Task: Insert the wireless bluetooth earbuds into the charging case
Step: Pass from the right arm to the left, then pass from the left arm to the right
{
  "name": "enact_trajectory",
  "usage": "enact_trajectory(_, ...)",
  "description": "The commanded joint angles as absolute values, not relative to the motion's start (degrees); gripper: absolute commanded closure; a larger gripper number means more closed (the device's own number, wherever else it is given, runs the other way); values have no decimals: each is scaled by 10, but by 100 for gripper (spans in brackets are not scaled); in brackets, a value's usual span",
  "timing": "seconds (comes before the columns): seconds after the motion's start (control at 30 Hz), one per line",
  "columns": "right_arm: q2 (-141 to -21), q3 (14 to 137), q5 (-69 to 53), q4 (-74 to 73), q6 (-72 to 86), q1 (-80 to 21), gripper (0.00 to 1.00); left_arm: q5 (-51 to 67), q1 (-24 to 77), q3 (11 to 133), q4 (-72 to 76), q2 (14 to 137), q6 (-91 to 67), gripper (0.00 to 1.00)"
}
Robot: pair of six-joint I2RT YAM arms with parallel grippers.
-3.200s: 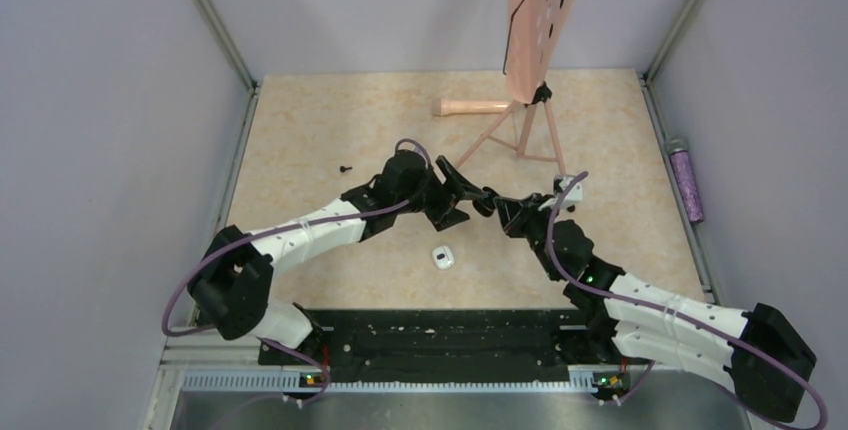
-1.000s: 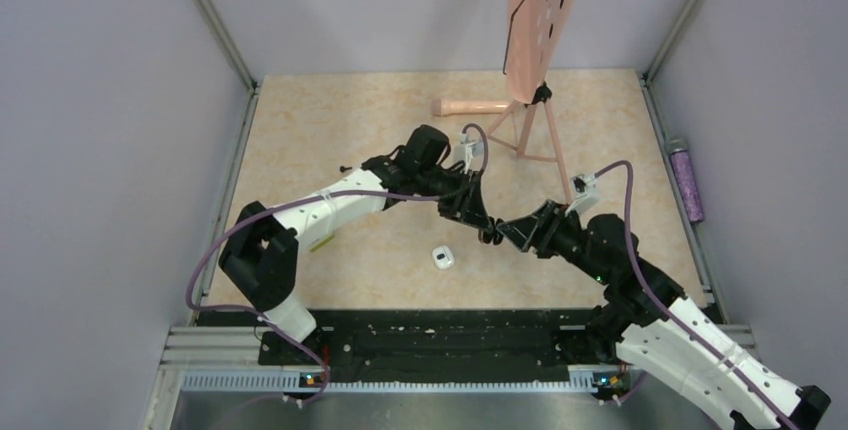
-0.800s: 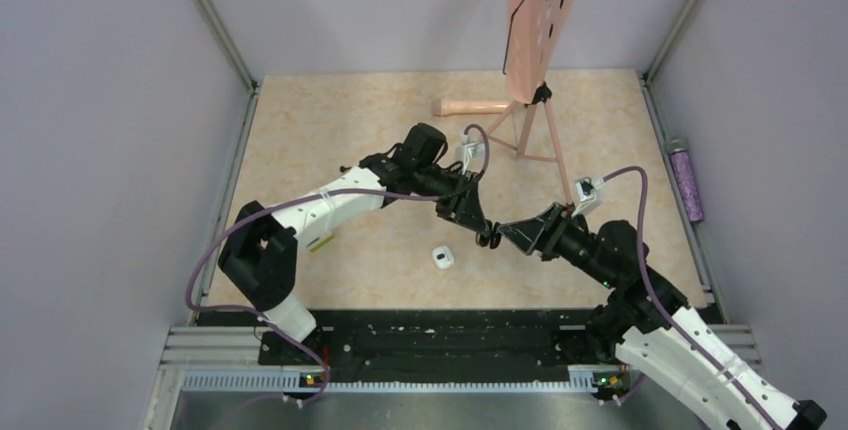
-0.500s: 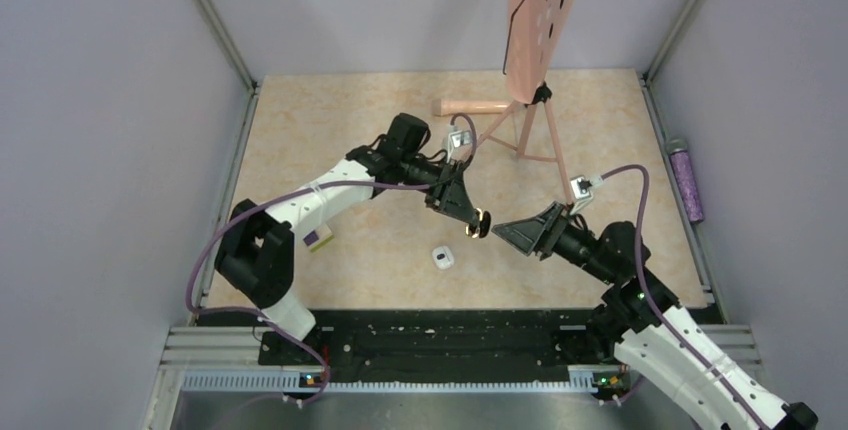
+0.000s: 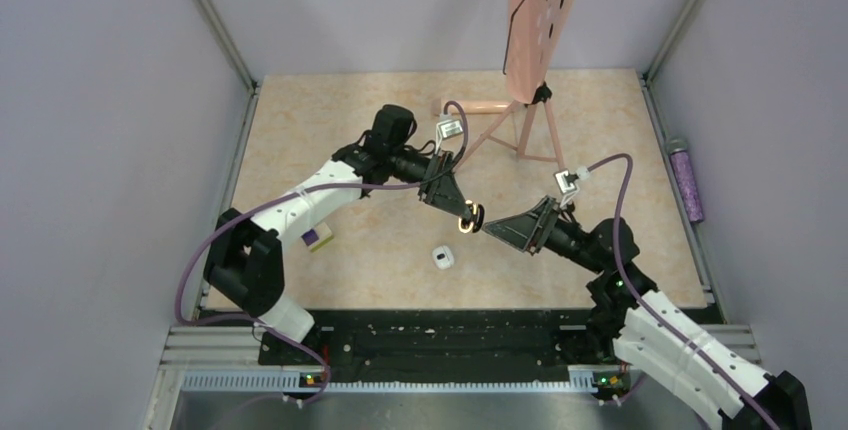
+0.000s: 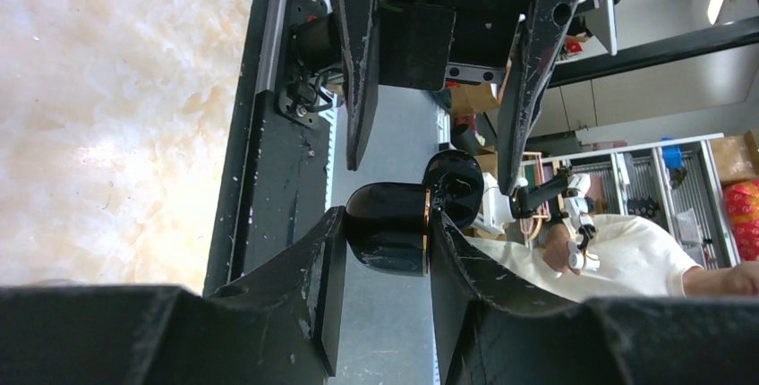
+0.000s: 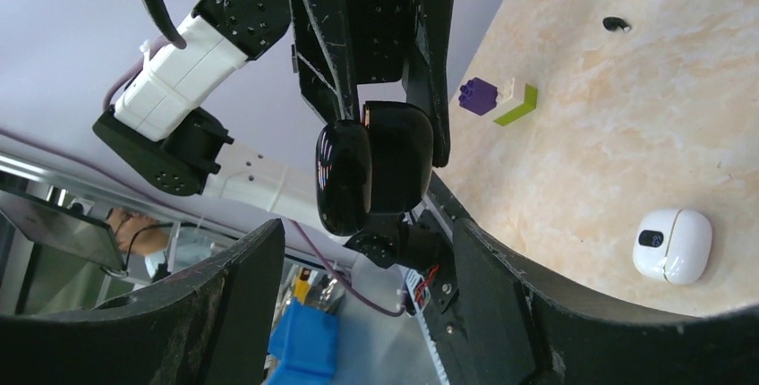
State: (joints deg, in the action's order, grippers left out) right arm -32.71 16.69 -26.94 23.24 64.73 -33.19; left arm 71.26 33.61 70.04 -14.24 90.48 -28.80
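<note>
My left gripper (image 5: 468, 218) is shut on the black charging case (image 5: 470, 217), held off the table with its gold-rimmed lid hinged open. The left wrist view shows the case (image 6: 389, 228) pinched between the two fingers of that gripper (image 6: 385, 242). Facing it, my right gripper (image 5: 490, 232) is open, its wide jaws on either side of the case (image 7: 371, 166) without touching it; nothing sits between that gripper's (image 7: 362, 228) fingers. Two tiny black earbuds (image 7: 614, 23) lie on the table far from both grippers; the top view hides them behind the left arm.
A white pebble-shaped case (image 5: 443, 257) lies on the table just below the grippers. A purple-and-yellow block (image 5: 318, 238) sits by the left arm. A pink stand (image 5: 530, 50) and a pink cylinder (image 5: 470, 107) are at the back. A purple tube (image 5: 685, 180) lies outside the right rail.
The right gripper's jaws have widened and it has drawn slightly away from the case. The left gripper has carried the case a little back and to the left.
</note>
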Motion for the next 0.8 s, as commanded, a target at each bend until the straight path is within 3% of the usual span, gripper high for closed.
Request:
enact_trajectory(0.0,-347,170,-284,324,664,-323,34,746,335,697,-91,880,-305,100)
enact_trajectory(0.77,-425,196,-302,413,685,-323,56,746,335,696,-67,883,-325,100)
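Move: Just ahead and to the left of the open right fingers, about 3 cm left, 2 cm forward and 1 cm up, is the opened black charging case, still pinched by the left hand, its middle about 1 cm to the right of the left hand's point. On the table some 18 cm below the right hand, the white case sits roughly 8 cm left and 2 cm forward, and the nearer black earbud about 26 cm left and 16 cm forward. Easing about 1.5 cm left, with roughly 1 cm of rise and a slight forward drift, the right hand brings its fingertips up to the opened black case while its fingers close by about a third, to straddle the lid side. The left hand keeps its grip on the case and lifts it about 1 cm, then holds still. Whether the right pads touch can't be made out. ##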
